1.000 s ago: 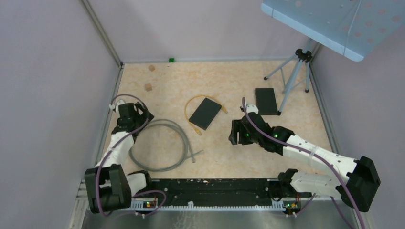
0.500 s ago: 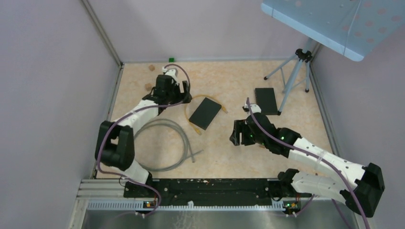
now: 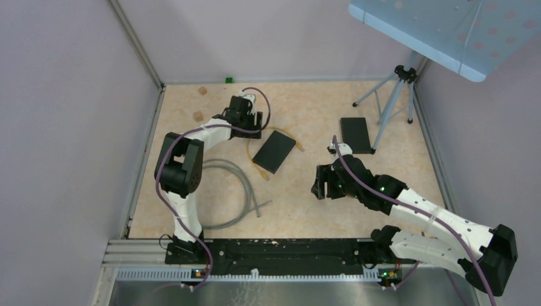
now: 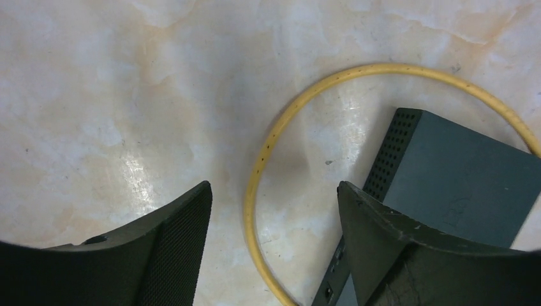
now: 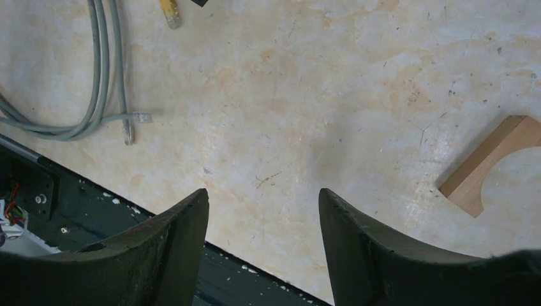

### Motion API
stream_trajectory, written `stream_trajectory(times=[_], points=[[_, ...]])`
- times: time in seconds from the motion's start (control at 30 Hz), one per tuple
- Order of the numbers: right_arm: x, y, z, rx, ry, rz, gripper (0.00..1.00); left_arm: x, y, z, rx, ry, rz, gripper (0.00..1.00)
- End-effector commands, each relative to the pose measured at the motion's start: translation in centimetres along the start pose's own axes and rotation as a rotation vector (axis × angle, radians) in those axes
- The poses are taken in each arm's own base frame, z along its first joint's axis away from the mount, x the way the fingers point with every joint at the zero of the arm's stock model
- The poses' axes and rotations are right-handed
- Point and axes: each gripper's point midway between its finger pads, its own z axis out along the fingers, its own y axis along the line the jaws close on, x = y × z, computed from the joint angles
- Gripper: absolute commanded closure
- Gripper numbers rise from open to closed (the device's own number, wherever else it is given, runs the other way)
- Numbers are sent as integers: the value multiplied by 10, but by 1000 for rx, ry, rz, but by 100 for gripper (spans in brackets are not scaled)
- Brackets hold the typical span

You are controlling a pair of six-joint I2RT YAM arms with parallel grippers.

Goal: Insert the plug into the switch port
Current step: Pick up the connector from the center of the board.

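Note:
The switch (image 3: 274, 152) is a flat dark box lying mid-table, with a yellow cable (image 3: 255, 137) looped around its far side. The cable's yellow plug (image 3: 261, 173) rests just near the switch. My left gripper (image 3: 250, 129) hovers low at the switch's far-left corner. In the left wrist view its gripper (image 4: 274, 197) is open, and the yellow cable (image 4: 255, 191) runs between the fingers untouched, with the switch (image 4: 459, 172) at right. My right gripper (image 3: 322, 183) is open and empty over bare table (image 5: 263, 197); the plug (image 5: 169, 13) shows at the top.
A grey cable (image 3: 223, 191) coils at the near left. A second dark box (image 3: 355, 134) lies by a tripod (image 3: 395, 95) at the far right. Small wooden blocks (image 3: 198, 116) sit at the far left. A wooden piece (image 5: 491, 166) shows in the right wrist view.
My left arm swung from the left side out to the far centre, over the yellow cable, and its jaws narrowed a little. My right arm barely shifted.

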Motion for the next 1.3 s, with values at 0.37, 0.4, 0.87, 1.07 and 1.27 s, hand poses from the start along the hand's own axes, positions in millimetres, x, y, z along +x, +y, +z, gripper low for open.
stream_trajectory(times=[0.37, 0.4, 0.87, 1.07, 1.27], points=[[-7, 1, 0, -9, -26, -18, 40, 45, 21, 17, -117, 139, 30, 46], [-8, -1, 0, 0, -30, -15, 40, 48, 21, 17, -112, 143, 31, 51], [-19, -15, -6, 98, -62, 17, 40, 31, 8, -11, -66, 83, 44, 100], [-39, -42, -12, 241, -94, 63, 40, -30, 7, -67, -117, -65, 67, 100], [-73, -82, 2, 322, -92, 145, 30, -45, 18, -116, -197, -130, 58, 100]])
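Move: The yellow cable's left bend runs between my open left fingers, about 3 cm below, 1 cm back and 1 cm left. The black switch inside the loop is centred some 8 cm right and 5 back; the cable's far plug is about 17 cm right and 4 back, its near plug 5 right and 15 back. From my right hand that bend lies roughly 25 cm ahead, 22 left and 11 below. I dip my left hand about 3 cm onto the yellow cable, edging slightly left, and shut the wide-open fingers to pinch its left bend. Then I draw back around 3 cm and lift the bend some 8 cm, still pinched. My empty right hand waits, then sets off forward and to the right, away from the cable, turning clockwise. ##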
